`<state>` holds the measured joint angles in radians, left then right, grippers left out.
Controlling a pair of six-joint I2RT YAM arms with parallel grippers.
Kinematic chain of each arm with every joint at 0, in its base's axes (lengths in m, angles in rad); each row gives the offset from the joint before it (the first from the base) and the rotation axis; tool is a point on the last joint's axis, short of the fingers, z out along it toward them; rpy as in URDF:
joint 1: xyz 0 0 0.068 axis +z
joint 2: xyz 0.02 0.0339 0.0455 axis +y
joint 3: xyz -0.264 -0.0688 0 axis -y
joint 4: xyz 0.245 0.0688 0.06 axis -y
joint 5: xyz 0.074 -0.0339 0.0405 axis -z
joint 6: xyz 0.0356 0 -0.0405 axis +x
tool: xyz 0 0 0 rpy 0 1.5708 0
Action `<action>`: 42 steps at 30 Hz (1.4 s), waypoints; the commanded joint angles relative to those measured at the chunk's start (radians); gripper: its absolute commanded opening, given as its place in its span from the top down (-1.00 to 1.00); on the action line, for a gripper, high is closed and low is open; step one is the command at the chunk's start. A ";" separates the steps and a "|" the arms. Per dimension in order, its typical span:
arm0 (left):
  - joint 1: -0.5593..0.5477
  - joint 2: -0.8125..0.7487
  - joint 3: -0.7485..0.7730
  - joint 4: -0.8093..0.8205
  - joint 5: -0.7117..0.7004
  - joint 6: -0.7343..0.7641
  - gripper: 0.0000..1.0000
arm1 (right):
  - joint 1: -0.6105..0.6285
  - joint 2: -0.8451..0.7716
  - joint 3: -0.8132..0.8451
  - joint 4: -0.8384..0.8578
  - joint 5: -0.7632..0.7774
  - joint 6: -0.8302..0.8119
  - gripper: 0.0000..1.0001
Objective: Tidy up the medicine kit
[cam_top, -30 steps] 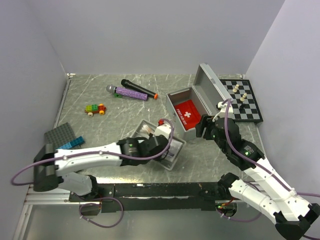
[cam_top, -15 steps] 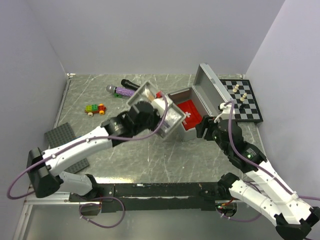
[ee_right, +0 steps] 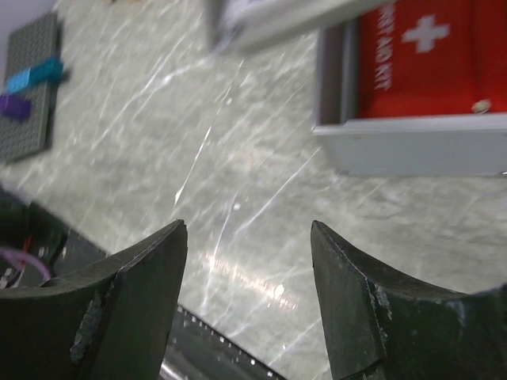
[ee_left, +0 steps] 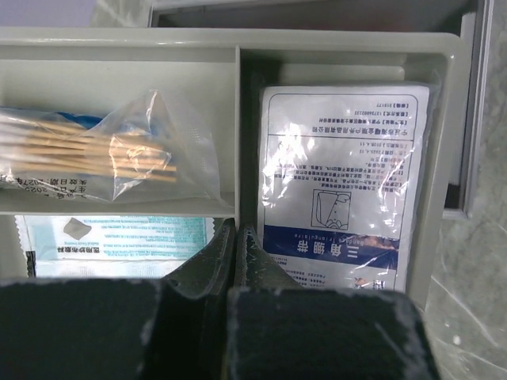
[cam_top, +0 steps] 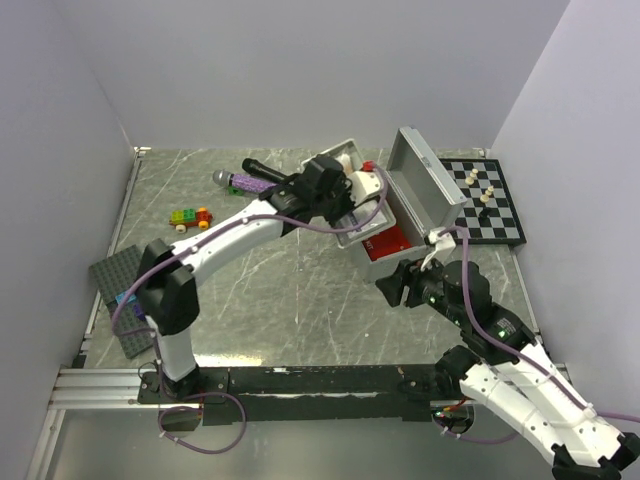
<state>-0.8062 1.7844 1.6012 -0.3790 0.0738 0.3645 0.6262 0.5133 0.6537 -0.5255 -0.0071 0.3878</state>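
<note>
The silver-grey case [cam_top: 425, 178] stands open at the back right, lid up, with the red white-cross pouch [cam_top: 397, 240] inside. My left gripper [cam_top: 333, 193] holds the grey divided tray [cam_top: 347, 153] tilted above the case's left half. In the left wrist view the left gripper [ee_left: 236, 237] is shut on the tray's dividing wall [ee_left: 238, 119], between a bag of cotton swabs [ee_left: 103, 154], a bandage packet [ee_left: 341, 182] and a teal packet [ee_left: 119, 245]. My right gripper [cam_top: 387, 290] [ee_right: 249, 229] hangs open over bare table in front of the case [ee_right: 412, 146], nothing between its fingers. The pouch [ee_right: 420, 55] shows beyond it.
A black microphone [cam_top: 272, 175] and a purple one [cam_top: 250, 186] lie at the back, left of the tray. A toy brick car [cam_top: 190, 217] sits further left. The dark studded plate [cam_top: 122, 275] lies at the left edge, a chessboard [cam_top: 490, 200] behind the case on the right.
My left arm lifted the tray from the near middle of the table and carried it back and right, over the case. My right gripper drew back from the case's front wall.
</note>
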 commanded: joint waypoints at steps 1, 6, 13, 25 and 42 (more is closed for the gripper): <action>0.004 0.070 0.184 0.000 0.089 0.102 0.98 | 0.007 -0.070 -0.043 0.044 -0.125 -0.013 -0.40; 0.005 0.205 0.365 -0.052 0.133 0.074 0.98 | 0.007 -0.188 -0.092 0.097 -0.224 -0.024 -0.41; -0.034 0.366 0.587 -0.171 0.152 -0.111 0.98 | 0.007 -0.220 -0.072 0.082 -0.232 -0.030 -0.41; -0.071 0.464 0.664 -0.285 0.098 -0.211 0.98 | 0.007 -0.214 -0.042 0.076 -0.243 -0.026 -0.41; -0.048 0.480 0.663 -0.293 0.118 -0.180 0.99 | 0.007 -0.202 -0.045 0.084 -0.237 -0.018 -0.41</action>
<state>-0.8658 2.2581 2.2108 -0.7013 0.1570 0.1673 0.6262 0.3088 0.5705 -0.4721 -0.2386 0.3698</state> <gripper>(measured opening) 0.028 0.706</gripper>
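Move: The left hand holds the medicine tray by its divider. The open silver box it is taken to lies about 8 cm to the right, roughly level fore and aft, its middle some 12 cm below, with the red first aid kit inside. The raised lid is some 18 cm right and 7 cm farther out; the black microphone lies about 15 cm left, 9 cm ahead. From the right hand, the box is about 16 cm ahead, 1 cm left. Keep the left fingers shut on the tray's divider and swing the tray right, about 9 cm, bowing forward and slightly up at first, then back and down over the box opening. Tip the fingers some 15 degrees more steeply downward as the tray comes down. Draw the empty, open right gripper back about 4 cm, clear of the box, then hold it there. ##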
